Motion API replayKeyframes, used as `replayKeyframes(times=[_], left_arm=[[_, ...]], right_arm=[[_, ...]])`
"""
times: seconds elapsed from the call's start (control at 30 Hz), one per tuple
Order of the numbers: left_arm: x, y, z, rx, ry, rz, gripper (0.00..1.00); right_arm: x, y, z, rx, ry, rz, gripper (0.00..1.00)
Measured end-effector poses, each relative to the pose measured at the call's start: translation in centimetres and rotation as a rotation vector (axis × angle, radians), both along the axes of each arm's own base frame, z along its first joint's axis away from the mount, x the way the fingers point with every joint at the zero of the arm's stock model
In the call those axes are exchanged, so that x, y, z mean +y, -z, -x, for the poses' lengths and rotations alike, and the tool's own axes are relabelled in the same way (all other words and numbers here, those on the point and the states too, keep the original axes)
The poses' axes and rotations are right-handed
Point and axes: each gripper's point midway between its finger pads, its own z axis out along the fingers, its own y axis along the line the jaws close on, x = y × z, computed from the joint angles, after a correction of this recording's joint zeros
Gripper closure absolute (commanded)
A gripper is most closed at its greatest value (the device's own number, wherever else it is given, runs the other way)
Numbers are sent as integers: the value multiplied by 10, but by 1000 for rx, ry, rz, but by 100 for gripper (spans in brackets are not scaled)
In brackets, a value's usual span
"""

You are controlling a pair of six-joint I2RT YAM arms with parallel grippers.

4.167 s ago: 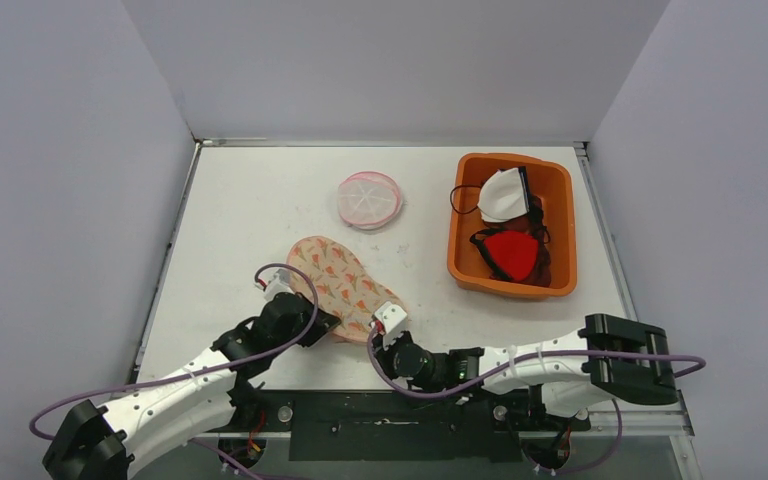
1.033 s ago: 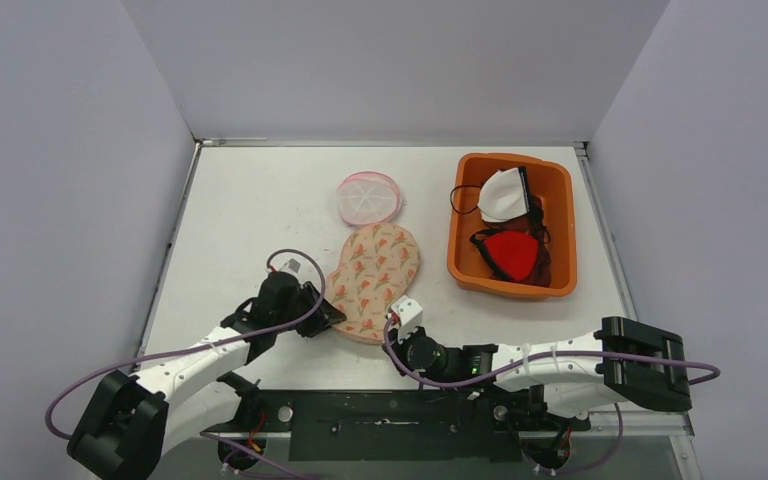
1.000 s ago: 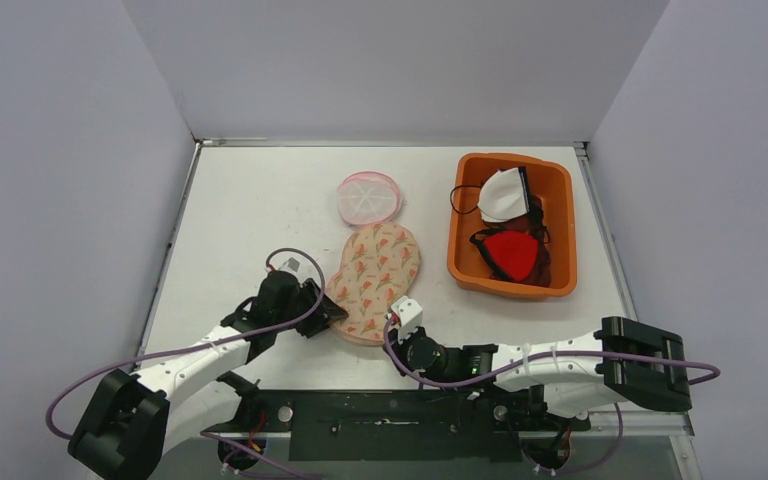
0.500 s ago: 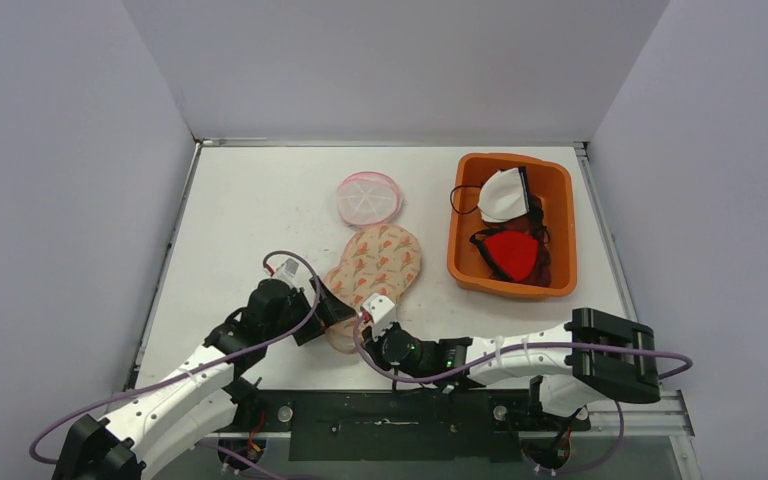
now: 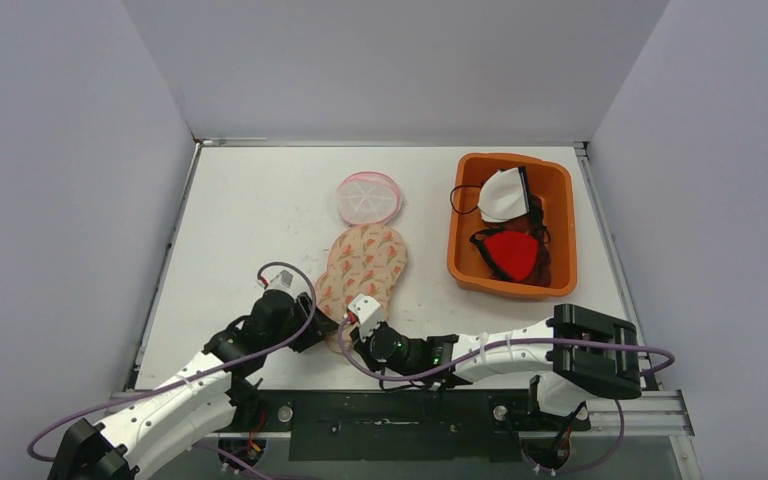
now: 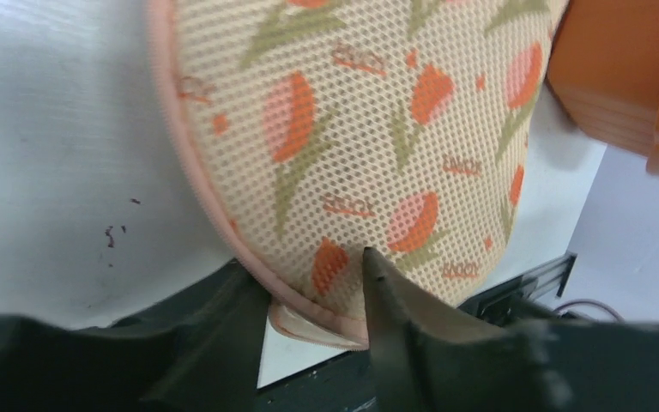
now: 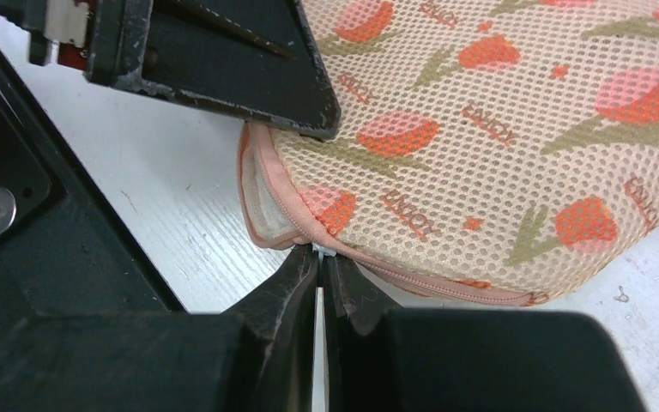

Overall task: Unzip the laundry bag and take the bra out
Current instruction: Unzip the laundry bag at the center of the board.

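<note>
The laundry bag [image 5: 365, 262], beige mesh with orange tulips and a pink zipper seam, lies mid-table with its narrow end toward the arms. My left gripper [image 5: 321, 326] straddles that near end. In the left wrist view its jaws [image 6: 305, 266] are closing on the bag [image 6: 377, 129], one finger on the seam and the other on the mesh. My right gripper [image 5: 352, 326] meets the same end from the right. Its fingers [image 7: 319, 254] are shut on the small zipper pull [image 7: 321, 248] at the seam, where the bag [image 7: 498, 112] gapes slightly. The bra is hidden inside.
A round pink mesh pouch [image 5: 369, 198] lies just beyond the bag. An orange bin [image 5: 462, 230] at the right holds a white and a red padded garment. Both arms crowd the table's near edge, with the black frame rail right behind them.
The bag's near end has swung left, so it now lies almost straight. My right gripper moved left with the pull. My left gripper opened wide, and is now closing again on the bag's end.
</note>
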Motion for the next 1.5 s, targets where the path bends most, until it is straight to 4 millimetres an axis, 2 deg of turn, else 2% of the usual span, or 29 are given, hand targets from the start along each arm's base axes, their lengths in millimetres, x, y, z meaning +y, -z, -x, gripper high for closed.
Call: replayKeyframes(times=[0.07,0.17,0.37,0.6,0.7,0.9,1.13,1.17,1.27,1.33,1.4,1.5], left_arm=[[6,5,-2,2,-21,-25,87],[12,10,-6,11,-42,-51,100],[8,6,-15,23,-13,-71,100],[0,-3,-26,-11,28,-60,100],[0,1,-26,-3,37,-70,100],[2,7,-26,7,51,-91,100],[0,5,-27,-5,64,-86,100],[0,5,-26,-5,66,-84,100],[0,8,-25,-1,64,-78,100],[0,9,-24,6,54,-65,100],[-1,9,-22,13,38,-43,100],[-1,3,-21,-1,4,3,100]], right_arm=[[0,-2,0,-1,0,-4,95],[0,-7,-1,-4,3,-18,95],[-6,-14,0,-8,5,-34,95],[-32,-21,-20,-15,79,-55,95],[-45,-18,-29,-16,114,-48,95],[-71,1,-41,-8,183,8,95],[-81,5,-52,0,226,15,94],[-81,5,-52,2,226,15,86],[-81,4,-50,14,224,10,45],[-83,0,-48,25,226,1,27],[-85,-10,-47,29,233,-28,18],[-87,-30,-47,37,256,-96,15]])
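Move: The left gripper's half-open fingers straddle the laundry bag's near-left rim, about 1 cm ahead, 1 cm left and 1 cm below the hand point. From the left hand, the zip pull is roughly 4 cm back and 4 cm right. The right gripper already holds that pull; the zip's far end lies some 6 cm ahead and 9 cm right of the right hand, and the round pink-rimmed pouch about 34 cm ahead and 2 cm right. Shut the left gripper on the bag's rim, ease it about 2 cm forward and keep that pinch as the anchor. With the right gripper still on the zip pull, rise slightly, then draw it right and forward along the zip, some 9 cm in all, sinking again and turning about 15 degrees clockwise; then open wide, let go of the pull and lift 3 to 4 cm. ##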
